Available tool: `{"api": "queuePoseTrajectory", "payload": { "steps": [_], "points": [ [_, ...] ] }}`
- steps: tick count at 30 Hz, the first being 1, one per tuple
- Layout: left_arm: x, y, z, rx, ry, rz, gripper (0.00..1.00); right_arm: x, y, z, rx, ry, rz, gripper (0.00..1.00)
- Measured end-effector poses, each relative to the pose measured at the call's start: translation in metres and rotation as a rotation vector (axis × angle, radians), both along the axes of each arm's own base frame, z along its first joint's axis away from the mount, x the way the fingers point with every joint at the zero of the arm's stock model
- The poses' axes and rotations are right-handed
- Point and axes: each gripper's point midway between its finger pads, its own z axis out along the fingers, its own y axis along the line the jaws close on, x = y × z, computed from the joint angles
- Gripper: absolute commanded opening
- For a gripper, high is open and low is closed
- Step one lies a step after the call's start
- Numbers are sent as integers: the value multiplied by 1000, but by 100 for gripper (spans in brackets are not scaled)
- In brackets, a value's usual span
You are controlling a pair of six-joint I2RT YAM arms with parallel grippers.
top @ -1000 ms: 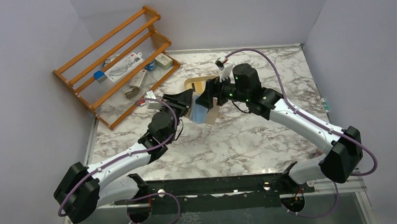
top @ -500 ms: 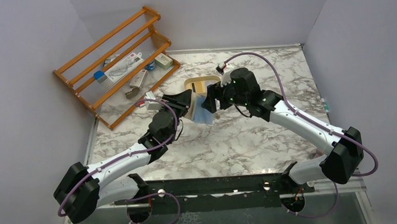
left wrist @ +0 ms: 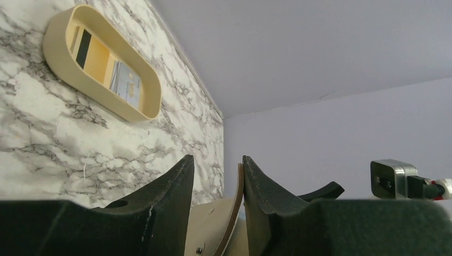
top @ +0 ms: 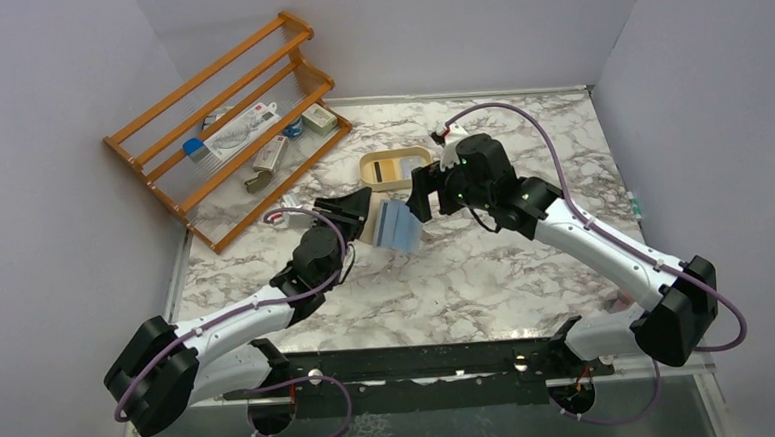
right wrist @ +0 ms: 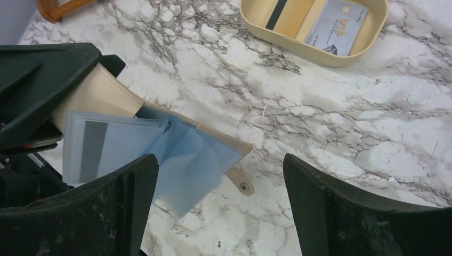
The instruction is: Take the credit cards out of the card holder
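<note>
The card holder [top: 392, 228], tan leather with light blue plastic sleeves fanned out, is held above the table. My left gripper [top: 355, 212] is shut on its leather flap [left wrist: 234, 208], which lies against the right finger. One credit card [right wrist: 93, 149] with a grey stripe sits inside a sleeve, and the snap tab [right wrist: 240, 181] hangs below. My right gripper [top: 418, 195] is open wide just right of the card holder, with nothing held between its fingers [right wrist: 133, 186]. Two more credit cards lie in the tray: a yellowish one with a black stripe [right wrist: 282, 13] and a pale blue one [right wrist: 338, 26].
The oval cream tray [top: 366, 175] sits on the marble table just behind the grippers. A wooden rack [top: 228, 117] with small items stands at the back left. Grey walls close in the left, back and right sides.
My right gripper has backed off to the right from the card holder and opened wider. The left gripper and the card holder have dropped slightly toward the near side.
</note>
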Motion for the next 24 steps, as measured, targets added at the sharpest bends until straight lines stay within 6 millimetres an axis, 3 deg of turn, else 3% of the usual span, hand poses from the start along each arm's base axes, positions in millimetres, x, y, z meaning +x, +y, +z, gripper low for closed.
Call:
{"api": "queuePoseTrajectory", "payload": {
  "steps": [3, 14, 20, 24],
  "points": [
    [-3, 2, -16, -39, 42, 2, 0, -2, 1, -1, 3, 6, 10, 92],
    [-11, 5, -101, -183, 271, 28, 0, -4, 3, -4, 1, 23, 25, 94],
    [-12, 3, -117, -283, 319, 30, 0, -12, 12, -12, 44, 55, 67, 97],
    [-12, 2, -121, -356, 334, 24, 0, -30, 17, -45, 91, 156, 117, 99]
  ]
}}
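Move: The striped card in its sleeve lies about 5 cm back, 4 cm right and 4 cm below the left hand, which already holds the card holder by its cover edge; the holder's free end hangs some 10 cm to this hand's right and 5 cm back. The tray stands roughly 15 cm ahead of it, 6 cm right. From the open right hand, the card is about 5 cm left, 4 cm back and 5 cm lower. The left arm lowers the pinched card holder about 12 cm down towards the marble table, slowing near the end, while its wrist tips the fingers some 20 degrees downward and rolls its left side down about as much. The right hand first hovers nearly still beside the sleeves, then follows late, dropping about 4 cm and drawing back 3 cm with a slight shift left, fingers staying wide open and gripping nothing. ##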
